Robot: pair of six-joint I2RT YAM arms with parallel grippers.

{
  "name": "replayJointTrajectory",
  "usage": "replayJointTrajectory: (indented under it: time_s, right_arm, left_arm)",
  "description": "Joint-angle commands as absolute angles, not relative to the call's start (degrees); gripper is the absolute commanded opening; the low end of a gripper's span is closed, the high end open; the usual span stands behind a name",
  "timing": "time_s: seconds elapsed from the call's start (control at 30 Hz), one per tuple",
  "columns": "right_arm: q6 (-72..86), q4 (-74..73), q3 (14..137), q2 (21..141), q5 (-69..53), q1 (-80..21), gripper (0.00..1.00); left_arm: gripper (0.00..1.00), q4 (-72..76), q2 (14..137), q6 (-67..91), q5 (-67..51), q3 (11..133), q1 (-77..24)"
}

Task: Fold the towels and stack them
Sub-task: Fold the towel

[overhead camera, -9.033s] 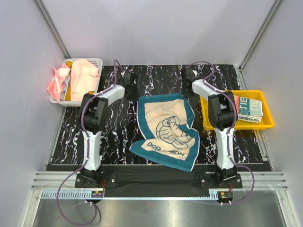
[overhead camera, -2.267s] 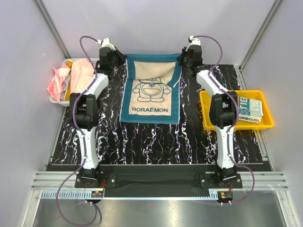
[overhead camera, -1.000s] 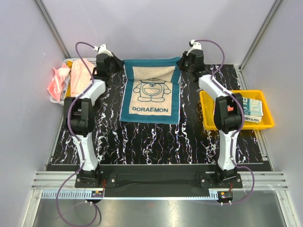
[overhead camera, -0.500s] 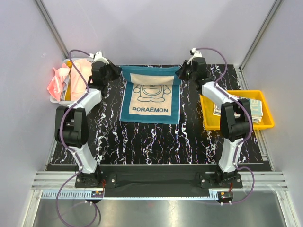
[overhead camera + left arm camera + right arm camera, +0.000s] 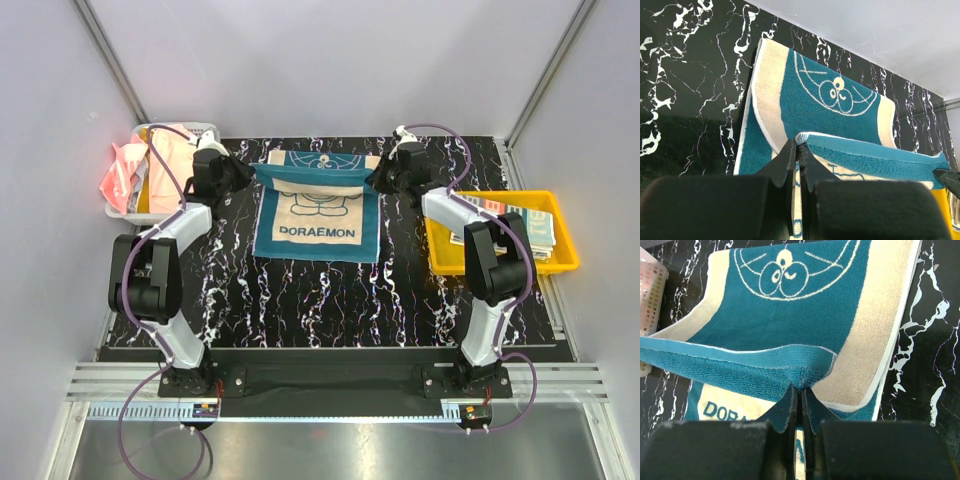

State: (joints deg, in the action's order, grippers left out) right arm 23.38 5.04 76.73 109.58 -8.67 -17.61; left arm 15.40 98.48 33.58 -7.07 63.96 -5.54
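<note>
A teal-and-cream towel (image 5: 316,215) with a cartoon print lies in the middle of the black marbled table, its far edge lifted and curling over toward me. My left gripper (image 5: 247,170) is shut on the far left corner of that towel (image 5: 850,95). My right gripper (image 5: 376,176) is shut on the far right corner, and the right wrist view shows the teal towel hem (image 5: 805,375) pinched between its jaws. The near half with the lettering stays flat. More towels (image 5: 165,160), peach and pink, fill the basket at the back left.
A white mesh basket (image 5: 200,130) stands at the back left corner. A yellow tray (image 5: 500,263) at the right holds a folded patterned cloth (image 5: 525,228). Grey walls close in the table at the back and sides.
Both grippers have come down and toward me with the towel's far edge, so the raised half now folds over the flat half. Both arms bend lower.
</note>
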Motion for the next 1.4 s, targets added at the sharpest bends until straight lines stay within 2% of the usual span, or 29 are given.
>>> replayJointTrajectory:
  time_s: [0.0, 0.57, 0.73, 0.77, 0.97, 1.1, 1.23, 1.37]
  right_arm:
    - [23.12, 6.24, 76.20, 104.94, -7.47, -18.10, 0.00]
    - [22.50, 5.36, 69.79, 99.23, -7.56, -20.12, 0.00]
    - [23.72, 6.76, 66.36, 99.05, -7.47, -20.65, 0.00]
    - [23.90, 7.64, 65.66, 99.05, -7.73, -20.65, 0.04]
    - [25.93, 11.06, 60.48, 99.84, -9.67, -20.74, 0.09]
    - [27.86, 13.88, 55.56, 99.58, -11.25, -21.09, 0.15]
    - [29.17, 13.89, 52.92, 99.23, -12.04, -21.71, 0.25]
    - [29.44, 12.84, 50.02, 96.42, -10.47, -22.32, 0.38]
  left_arm:
    - [0.03, 16.53, 94.31, 35.15, -4.04, 63.81, -4.66]
    - [0.02, 8.79, 89.91, 35.42, -2.64, 61.52, -4.75]
    - [0.05, 9.75, 89.47, 35.68, -3.25, 57.94, -5.01]
    - [0.06, 10.63, 89.39, 35.77, -3.43, 57.05, -5.27]
    - [0.16, 17.74, 89.12, 38.05, -4.66, 47.21, -5.97]
    - [0.17, 22.06, 89.65, 39.72, -5.27, 42.02, -6.42]
    - [0.20, 24.16, 90.26, 40.17, -6.94, 39.03, -6.76]
    - [0.29, 24.61, 89.39, 39.99, -8.61, 38.06, -7.38]
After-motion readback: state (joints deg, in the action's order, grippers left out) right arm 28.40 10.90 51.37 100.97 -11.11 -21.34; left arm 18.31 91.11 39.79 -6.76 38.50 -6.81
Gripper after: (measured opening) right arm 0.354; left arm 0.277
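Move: Both hands hold the ends of the towel's raised edge, partway through folding it back over the lower half. The towel's near left corner lies about 19 cm back from the left hand, straight in line, 15 cm below; the DORAEMON lettering is some 12 cm back and 16 cm right, the laundry basket 24 cm left and 3 cm ahead. From the right hand, the near right corner lies about 19 cm back, 2 cm right and 11 cm below; the lettering is 12 cm back and 14 cm left, the yellow bin 34 cm right and 12 cm back. Keeping the towel's edge stretched between them, both hands draw it back about 11 cm towards the near end of the lower half, slowly at first and nearly level on the left while the right rises some 2 cm, then faster and sinking, the left ending about 12 cm lower and the right about 9 cm. The wrists tip the fingers down by some 15 degrees on the way, and late in the descent both grippers part their fingers around the edge, low over the lower layer. ##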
